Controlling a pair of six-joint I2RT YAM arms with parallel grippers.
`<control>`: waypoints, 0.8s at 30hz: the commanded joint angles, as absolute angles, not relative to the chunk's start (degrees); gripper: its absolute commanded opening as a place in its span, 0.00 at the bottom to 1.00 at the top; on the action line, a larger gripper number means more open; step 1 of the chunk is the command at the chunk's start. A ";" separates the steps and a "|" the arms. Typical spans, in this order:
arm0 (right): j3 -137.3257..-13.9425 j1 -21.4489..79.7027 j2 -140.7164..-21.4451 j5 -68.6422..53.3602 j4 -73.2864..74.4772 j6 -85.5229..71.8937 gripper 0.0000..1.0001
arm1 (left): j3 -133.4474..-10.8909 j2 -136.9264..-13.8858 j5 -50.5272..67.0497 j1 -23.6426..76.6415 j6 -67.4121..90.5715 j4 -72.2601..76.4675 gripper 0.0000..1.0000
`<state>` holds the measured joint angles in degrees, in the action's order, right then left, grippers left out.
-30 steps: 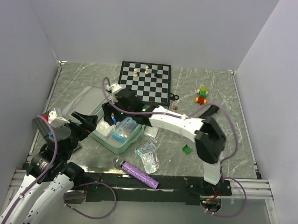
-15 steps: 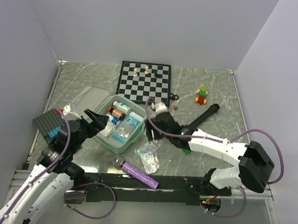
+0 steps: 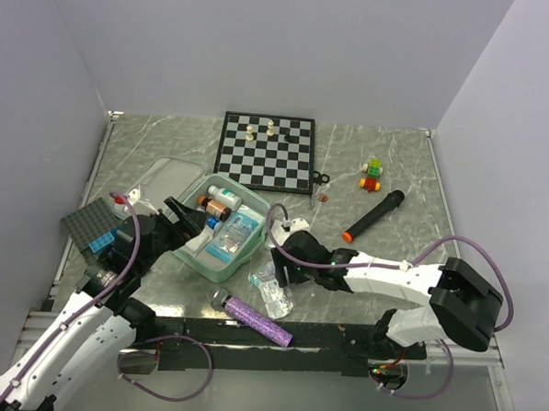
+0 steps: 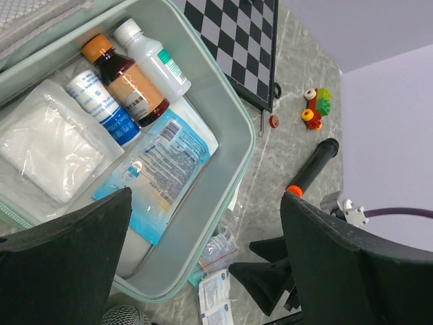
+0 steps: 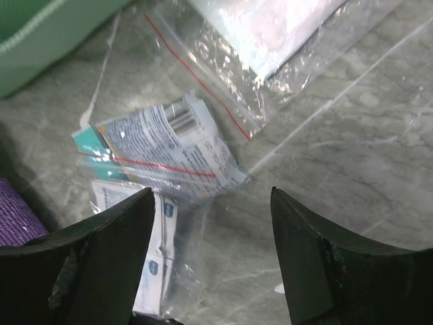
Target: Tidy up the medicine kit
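The mint-green medicine kit (image 3: 215, 273) lies open left of centre, its lid (image 3: 160, 176) folded back. Inside are a brown bottle (image 4: 125, 78), a white bottle (image 4: 153, 58), a blue-and-white bottle (image 4: 101, 101), a bagged gauze pad (image 4: 47, 142) and a blue packet (image 4: 159, 169). My left gripper (image 3: 190, 227) hovers open at the kit's left side, holding nothing (image 4: 206, 198). My right gripper (image 3: 277, 263) is low over the clear zip bags (image 3: 273, 289) in front of the kit. It is open, with a leaflet bag (image 5: 169, 145) and white sachets (image 5: 152, 271) just beyond its fingertips (image 5: 211, 195).
A chessboard (image 3: 266, 150) with a few pieces lies at the back. A black rod with an orange tip (image 3: 372, 215) and coloured bricks (image 3: 372, 175) are at the right. A purple glittery microphone (image 3: 257, 320) lies near the front edge, a dark studded plate (image 3: 89, 223) at the left.
My right arm has pulled back out of the kit and dropped down to the zip bags in front of it. My left gripper has moved closer to the kit.
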<state>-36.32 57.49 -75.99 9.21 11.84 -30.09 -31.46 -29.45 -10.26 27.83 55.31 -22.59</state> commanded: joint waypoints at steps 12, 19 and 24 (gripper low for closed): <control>-41.22 52.91 -86.92 0.44 7.12 -31.29 0.52 | -31.64 -26.46 -10.90 27.69 55.63 -22.77 0.96; -39.91 52.39 -82.54 4.12 10.72 -32.17 0.03 | -31.38 -26.80 -10.90 27.69 55.64 -22.76 0.96; -39.81 51.33 -73.32 9.92 15.72 -31.12 0.00 | -31.38 -26.54 -10.99 27.77 55.63 -22.85 0.97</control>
<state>-39.97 52.38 -80.86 3.92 10.44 -31.94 -31.22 -26.83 -10.41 27.83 55.33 -23.46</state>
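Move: The clear zip bag of small packets lies just under the right hand, its middle about 5 cm back, 2 cm to the left and 3 cm below. A gauze bag lies some 8 cm ahead, the green box about 14 cm left and 9 cm ahead, and the purple glitter microphone roughly 11 cm back and 5 cm left. From the left hand, the packet bag is around 12 cm back, 16 cm right and 18 cm below. Easing about 2 cm forward and a similar amount left while sinking 1.5 cm, the right hand brings its open fingers over the far edge of the packet bag, then shuts them fully, pinching the thin film by the barcode packet's corner. It ends by starting up about 1.5 cm and drifting 1 cm back to the right. ##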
